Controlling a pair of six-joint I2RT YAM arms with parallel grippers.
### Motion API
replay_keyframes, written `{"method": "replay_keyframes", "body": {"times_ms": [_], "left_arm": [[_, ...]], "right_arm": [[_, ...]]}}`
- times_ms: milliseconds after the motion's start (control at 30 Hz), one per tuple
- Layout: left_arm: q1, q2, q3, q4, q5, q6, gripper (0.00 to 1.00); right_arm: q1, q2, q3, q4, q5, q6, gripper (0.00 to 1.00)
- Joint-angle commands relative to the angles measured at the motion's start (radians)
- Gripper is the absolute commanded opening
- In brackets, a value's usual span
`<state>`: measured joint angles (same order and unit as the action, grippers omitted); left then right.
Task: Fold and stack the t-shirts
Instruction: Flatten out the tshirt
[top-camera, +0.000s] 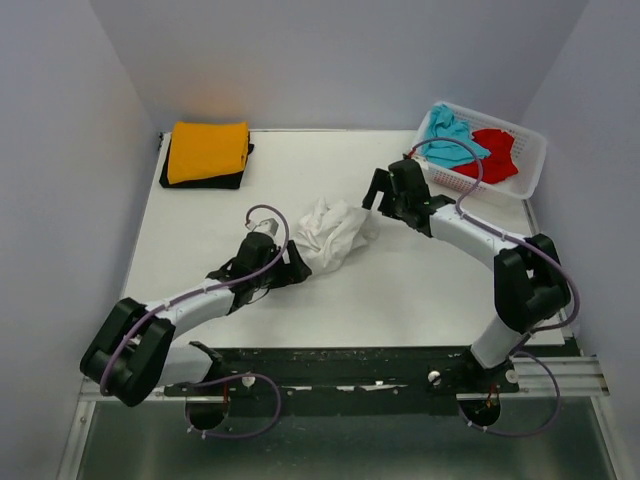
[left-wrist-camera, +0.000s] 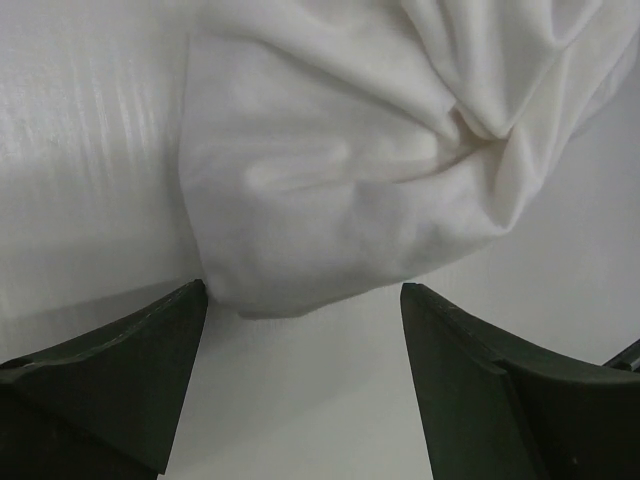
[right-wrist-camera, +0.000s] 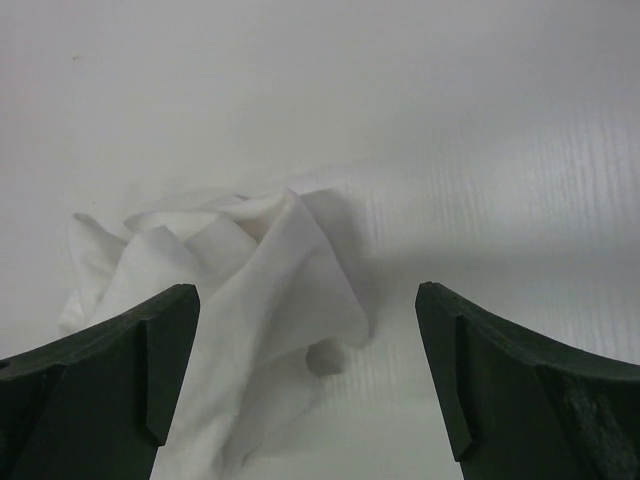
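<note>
A crumpled white t-shirt (top-camera: 330, 232) (left-wrist-camera: 340, 170) (right-wrist-camera: 230, 270) lies in a heap mid-table. My left gripper (top-camera: 300, 268) (left-wrist-camera: 304, 290) is low at the heap's near-left edge, jaws open, and the cloth's lower fold sits just at its fingertips. My right gripper (top-camera: 376, 200) (right-wrist-camera: 306, 290) is at the heap's far-right side, jaws wide open over the cloth's edge and holding nothing. An orange-yellow t-shirt (top-camera: 207, 150) lies folded on a folded black t-shirt (top-camera: 205, 181) at the back left. A turquoise t-shirt (top-camera: 450, 140) and a red t-shirt (top-camera: 495, 155) lie bunched in the basket.
The white lattice basket (top-camera: 522, 131) stands at the table's back right corner, close behind the right arm's wrist. Grey walls enclose the white table (top-camera: 400, 290) on three sides. Both arm bases sit on the black rail at the near edge.
</note>
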<state>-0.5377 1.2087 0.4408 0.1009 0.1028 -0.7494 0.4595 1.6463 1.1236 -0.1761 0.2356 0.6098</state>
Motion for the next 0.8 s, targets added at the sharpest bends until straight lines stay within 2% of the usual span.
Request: {"method": "replay_keyframes", "body": {"times_ms": [0,167,233,267,300,333,400,467,633,767], "left_arm": [[0.008,0.107,0.047,0.123,0.035,-0.009,0.76],[0.013,0.205,0.128,0.086,-0.006,0.011,0.56],[0.013,0.234,0.153,0.085,-0.016,0.015,0.36],[0.013,0.245,0.162,0.085,-0.021,0.021,0.23],[0.013,0.251,0.170,0.077,-0.028,0.022,0.04],[0.013,0.257,0.180,0.068,-0.036,0.022,0.00],[0.013,0.252,0.178,0.072,-0.053,0.025,0.00],[0.013,0.232,0.175,0.062,-0.072,0.026,0.00],[0.012,0.115,0.167,0.046,-0.095,0.058,0.00],[0.005,-0.002,0.238,-0.078,-0.243,0.109,0.00]], "right_arm": [[-0.002,0.103,0.093,0.080,-0.102,0.069,0.96],[-0.003,0.192,0.105,0.089,-0.126,0.111,0.93],[-0.002,0.209,0.095,0.121,-0.148,0.112,0.90],[-0.003,0.217,0.094,0.133,-0.171,0.104,0.85],[-0.002,0.226,0.097,0.136,-0.185,0.096,0.80],[-0.002,0.233,0.100,0.140,-0.194,0.089,0.70],[-0.002,0.239,0.106,0.142,-0.175,0.077,0.46],[-0.003,0.238,0.119,0.122,-0.123,0.062,0.32],[-0.003,0.178,0.134,0.078,-0.018,-0.010,0.11],[-0.003,0.070,0.136,0.067,0.013,-0.056,0.09]]}}
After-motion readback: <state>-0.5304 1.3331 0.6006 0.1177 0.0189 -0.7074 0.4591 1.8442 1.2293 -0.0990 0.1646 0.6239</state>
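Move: Just ahead of the half-lowered left hand lies the near-left corner of the white t-shirt, about 4 cm forward, 2 cm right and 2 cm down; the shirt's middle is some 8 cm forward and 8 cm right of that hand. For the right hand, the shirt's right end is about 3 cm forward, 4 cm left and 5 cm down, while the basket stands roughly 13 cm forward and 21 cm right. Pinching the white t-shirt from both ends: the left hand slides about 4 cm forward and slightly right, dipping about 1 cm, and shuts on the near-left corner, then rises some 3 cm with it. The right hand goes forward and left, then sinks to nearly 5 cm below its start, closes a little later on a fold at the right end and begins to lift, easing back right. ##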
